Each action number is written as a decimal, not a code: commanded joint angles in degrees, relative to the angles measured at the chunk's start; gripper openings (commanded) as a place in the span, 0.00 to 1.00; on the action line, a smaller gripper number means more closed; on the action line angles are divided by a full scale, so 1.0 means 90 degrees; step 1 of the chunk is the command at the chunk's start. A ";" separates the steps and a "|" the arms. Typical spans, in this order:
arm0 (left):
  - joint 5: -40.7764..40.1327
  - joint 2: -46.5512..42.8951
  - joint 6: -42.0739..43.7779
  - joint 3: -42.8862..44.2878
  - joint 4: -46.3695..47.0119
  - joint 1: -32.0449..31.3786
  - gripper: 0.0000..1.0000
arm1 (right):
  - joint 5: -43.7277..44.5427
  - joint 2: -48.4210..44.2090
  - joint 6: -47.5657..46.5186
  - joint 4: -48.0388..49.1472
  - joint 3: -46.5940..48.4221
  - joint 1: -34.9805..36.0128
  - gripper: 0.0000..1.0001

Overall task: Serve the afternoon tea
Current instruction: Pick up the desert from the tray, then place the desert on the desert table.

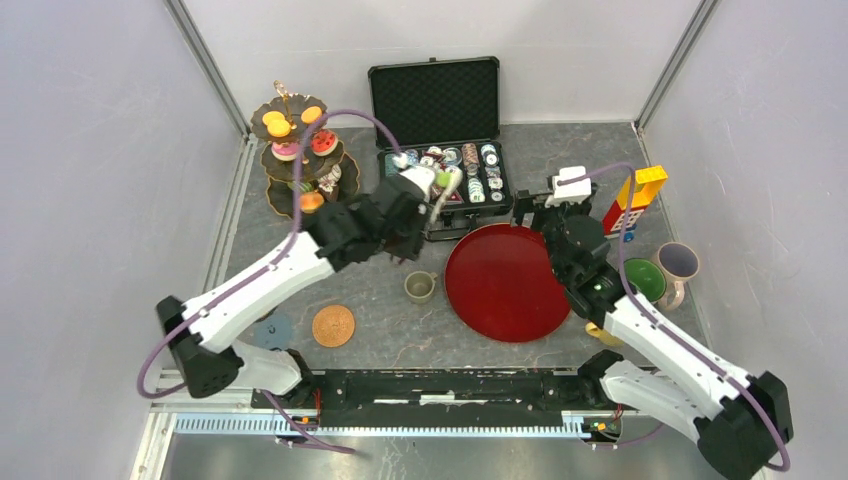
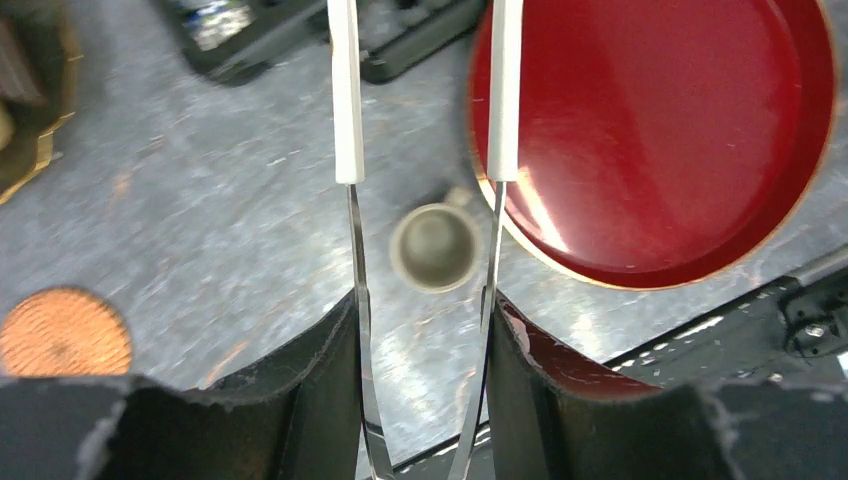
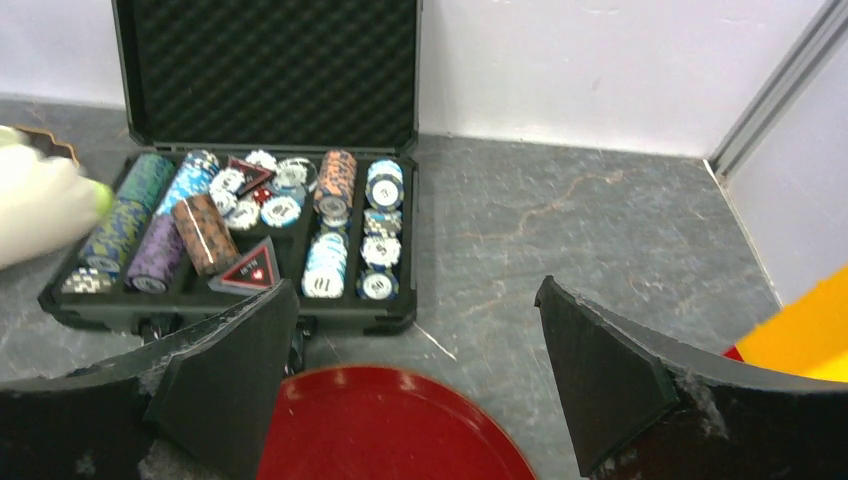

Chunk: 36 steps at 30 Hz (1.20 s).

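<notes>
The dark three-tier stand [image 1: 297, 152] stands at the back left with orange rounds and frosted donuts on its tiers. A small olive mug [image 1: 420, 287] stands on the table left of the red tray [image 1: 505, 283]. My left gripper [image 1: 408, 248] hovers over it, shut on metal tongs [image 2: 349, 130] with white tips. The tongs' arms are apart, and the mug [image 2: 434, 245] shows between them, lower down. My right gripper [image 1: 545, 215] is open and empty over the tray's far edge [image 3: 390, 420]. A green bowl [image 1: 643, 280] and a grey mug [image 1: 678, 262] stand at the right.
The open black poker chip case [image 1: 440, 150] lies behind the tray, also in the right wrist view [image 3: 270, 210]. The red-yellow block tower [image 1: 633, 200] stands at the back right. An orange coaster [image 1: 333, 325] and a blue coaster [image 1: 272, 330] lie front left. Something yellow [image 1: 600, 333] shows under the right arm.
</notes>
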 commanded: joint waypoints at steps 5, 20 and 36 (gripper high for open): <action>0.0110 -0.1188 0.0920 0.0347 -0.1300 0.1826 0.04 | 0.0081 0.0513 -0.0497 0.1784 -0.0499 0.0001 0.98; 0.0642 0.0089 0.1534 0.2507 -0.1339 0.4627 0.04 | 0.0296 0.0931 -0.1923 0.3260 -0.1514 0.0974 0.98; 0.0070 0.0296 0.1535 0.2016 -0.1362 0.4949 0.07 | 0.0487 0.1515 -0.2270 0.3174 -0.1316 0.1144 0.98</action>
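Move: The top tier of the cake stand, where the green biscuit is being taken, is about 21 cm ahead of the left hand and 24 cm to its left, near its height. The poker case lies roughly 23 cm ahead, 11 cm right and 20 cm below; the small cup is almost underneath, 2 cm back, 3 cm right and 20 cm down. From the right hand, that tier is some 15 cm ahead and 50 cm left, at similar height. Still gripping the tongs with the green biscuit at their tips, the left hand sweeps about 24 cm left, curving forward some 12 cm towards the cake stand's top tier; it rises, then eases down slightly, turning about 35 degrees counter-clockwise. The empty right hand sinks about 7 cm and shifts left towards the red tray, its left side rolling down, fingers wide open. ##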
